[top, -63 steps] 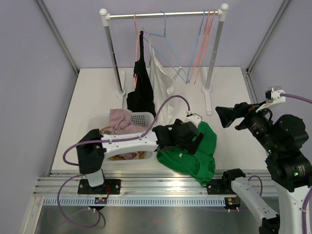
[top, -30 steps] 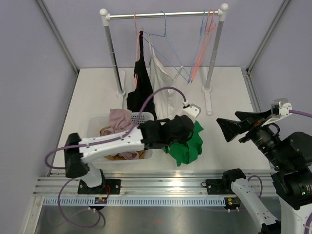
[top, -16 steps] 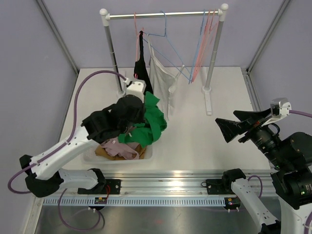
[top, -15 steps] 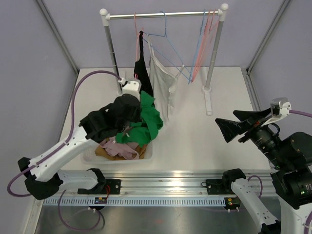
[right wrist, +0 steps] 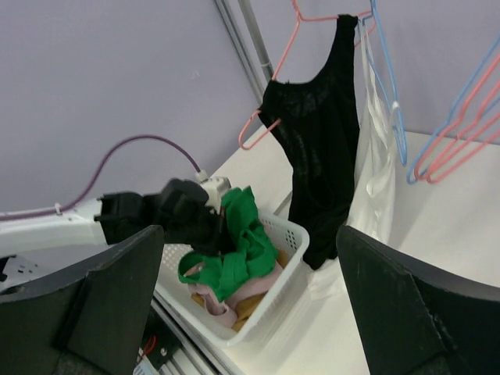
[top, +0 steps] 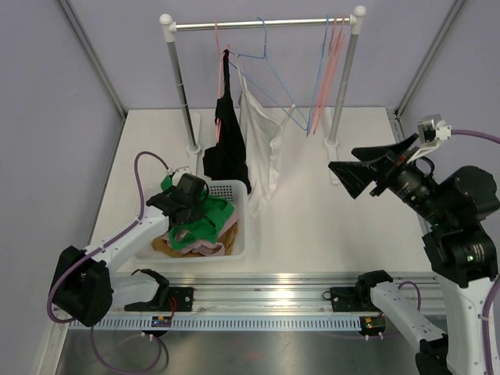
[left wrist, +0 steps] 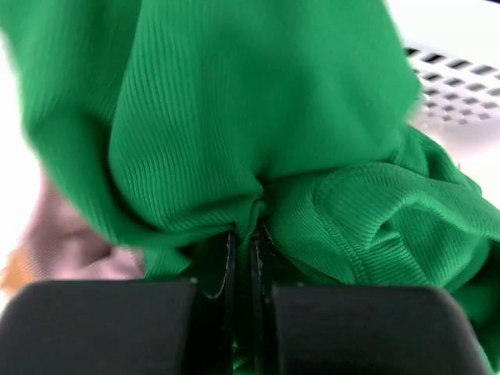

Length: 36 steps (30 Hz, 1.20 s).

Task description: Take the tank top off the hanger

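My left gripper [top: 187, 205] [left wrist: 243, 234] is shut on a fold of a green tank top [top: 207, 221] [left wrist: 258, 101], low over the white basket [top: 241, 234]; the cloth rests on the clothes inside it. On the rack, a black tank top [top: 226, 133] [right wrist: 324, 148] hangs from a pink hanger [top: 219, 47]. A white tank top [top: 258, 148] [right wrist: 379, 156] hangs beside it. My right gripper [top: 344, 178] [right wrist: 250, 242] is open and empty, raised at the right and facing the rack and basket.
The rack's bar [top: 266, 24] stands on two posts at the back and carries empty blue [top: 269, 70] and pink hangers [top: 324, 70]. The basket also holds pink and tan clothes [top: 195, 244]. Grey walls close in both sides.
My left arm swung the green tank top from the table right of the basket, up and over, then down into the basket. My right arm lifted and turned toward the rack.
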Tool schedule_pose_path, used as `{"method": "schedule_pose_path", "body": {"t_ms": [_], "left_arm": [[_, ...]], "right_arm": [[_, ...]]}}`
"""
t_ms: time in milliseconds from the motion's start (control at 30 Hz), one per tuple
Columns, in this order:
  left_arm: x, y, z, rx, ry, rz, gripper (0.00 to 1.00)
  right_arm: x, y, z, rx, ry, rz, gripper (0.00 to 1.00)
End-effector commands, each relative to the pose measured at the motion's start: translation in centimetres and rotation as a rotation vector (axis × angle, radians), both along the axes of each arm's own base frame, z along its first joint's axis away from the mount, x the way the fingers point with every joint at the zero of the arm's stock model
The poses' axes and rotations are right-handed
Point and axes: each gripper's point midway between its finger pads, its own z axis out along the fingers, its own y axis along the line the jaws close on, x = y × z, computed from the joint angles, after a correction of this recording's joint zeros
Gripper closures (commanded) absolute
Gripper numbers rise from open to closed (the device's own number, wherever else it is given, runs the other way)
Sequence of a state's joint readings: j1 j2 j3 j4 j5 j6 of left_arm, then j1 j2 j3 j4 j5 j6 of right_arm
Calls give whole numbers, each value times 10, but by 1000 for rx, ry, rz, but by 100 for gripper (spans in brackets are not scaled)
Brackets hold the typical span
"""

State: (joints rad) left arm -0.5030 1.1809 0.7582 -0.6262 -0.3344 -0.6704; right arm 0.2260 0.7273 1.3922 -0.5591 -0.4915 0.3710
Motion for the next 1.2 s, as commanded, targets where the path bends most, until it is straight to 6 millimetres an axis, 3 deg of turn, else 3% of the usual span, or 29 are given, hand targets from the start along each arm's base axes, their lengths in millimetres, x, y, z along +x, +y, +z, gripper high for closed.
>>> {"method": "schedule_pose_path", "body": {"t_ms": [0,133,167,267,400,433,467,500,533,567,600,667,700,733,800,833,867,900,967,1000,1033,1133,1167], "left_arm": [[-1,-31,-31,-162,45,0,100],[-6,-26,-54,-150,92,60,100],[-8,-23,-56,-139,97,76,100],[-8,-13,-51,-110,69,125,100],[-4,1,-24,-78,-6,165,97],[-2,5,-9,-72,-38,170,91],[-2,8,-1,-64,-52,179,76],[-1,10,8,-65,-73,185,53],[-3,14,22,-63,-98,186,43],[-3,16,32,-69,-119,191,33],[-9,19,37,-62,-114,188,16],[-11,21,66,-106,-185,188,1],[-15,20,73,-115,-195,161,1],[-19,20,94,-147,-241,141,1],[-25,20,116,-168,-274,95,1],[-33,23,123,-164,-270,78,1],[-36,23,149,-198,-332,55,1],[-43,25,156,-190,-336,25,1],[-52,27,184,-222,-410,-14,1],[-58,28,188,-213,-414,-52,1],[-61,28,193,-220,-429,-73,1],[-72,28,197,-228,-445,-121,1],[-74,29,195,-226,-443,-124,1]], "right_arm": [[17,15,30,59,-29,71,0],[43,25,36,95,14,93,1],[60,28,29,85,55,86,0],[91,23,22,38,112,2,0],[124,20,17,-21,133,-104,1],[125,20,23,-57,115,-111,1],[139,30,12,-94,145,-107,1],[149,30,10,-126,149,-147,0],[146,42,17,-183,113,-121,1],[166,53,0,-233,149,-124,0],[172,49,8,-252,136,-168,1],[201,57,-13,-326,162,-190,1],[207,57,-7,-334,147,-207,1],[223,62,-22,-382,161,-209,3],[237,65,-20,-401,139,-221,6],[249,70,-31,-422,148,-219,7],[255,71,-33,-423,146,-228,9],[260,73,-28,-424,121,-229,11],[275,82,-43,-452,142,-212,18],[275,81,-34,-457,127,-211,21],[286,85,-49,-476,156,-211,22],[296,92,-55,-478,159,-203,33],[295,96,-56,-474,157,-184,42]]}}
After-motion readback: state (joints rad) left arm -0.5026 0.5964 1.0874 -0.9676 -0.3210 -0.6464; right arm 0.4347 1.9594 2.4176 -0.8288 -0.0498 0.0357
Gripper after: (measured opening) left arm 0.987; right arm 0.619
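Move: The blue hanger carrying the white tank top is the right hand's goal: its near arm lies about 30 cm ahead, 9 cm left and 8 cm lower. The white top's middle is some 22 cm ahead, 18 cm left; the black one 23 ahead, 27 left, both roughly 22 cm down; the empty hangers 26 cm ahead, 2 cm left, about level. The left hand holds the green top over the basket, whose middle is some 5 cm back, 1 cm left and 6 cm below. Forward some 30 cm, drifting left and finally sinking about 8 cm, the right hand reaches for the blue hanger, rolling its left side down, and starts to close its open fingers around the hanger's arm. The left hand first nudges the green top forward, right and down into the basket, then opens wide, lets go and rises about 20 cm while backing off, fingertips tipping up. ##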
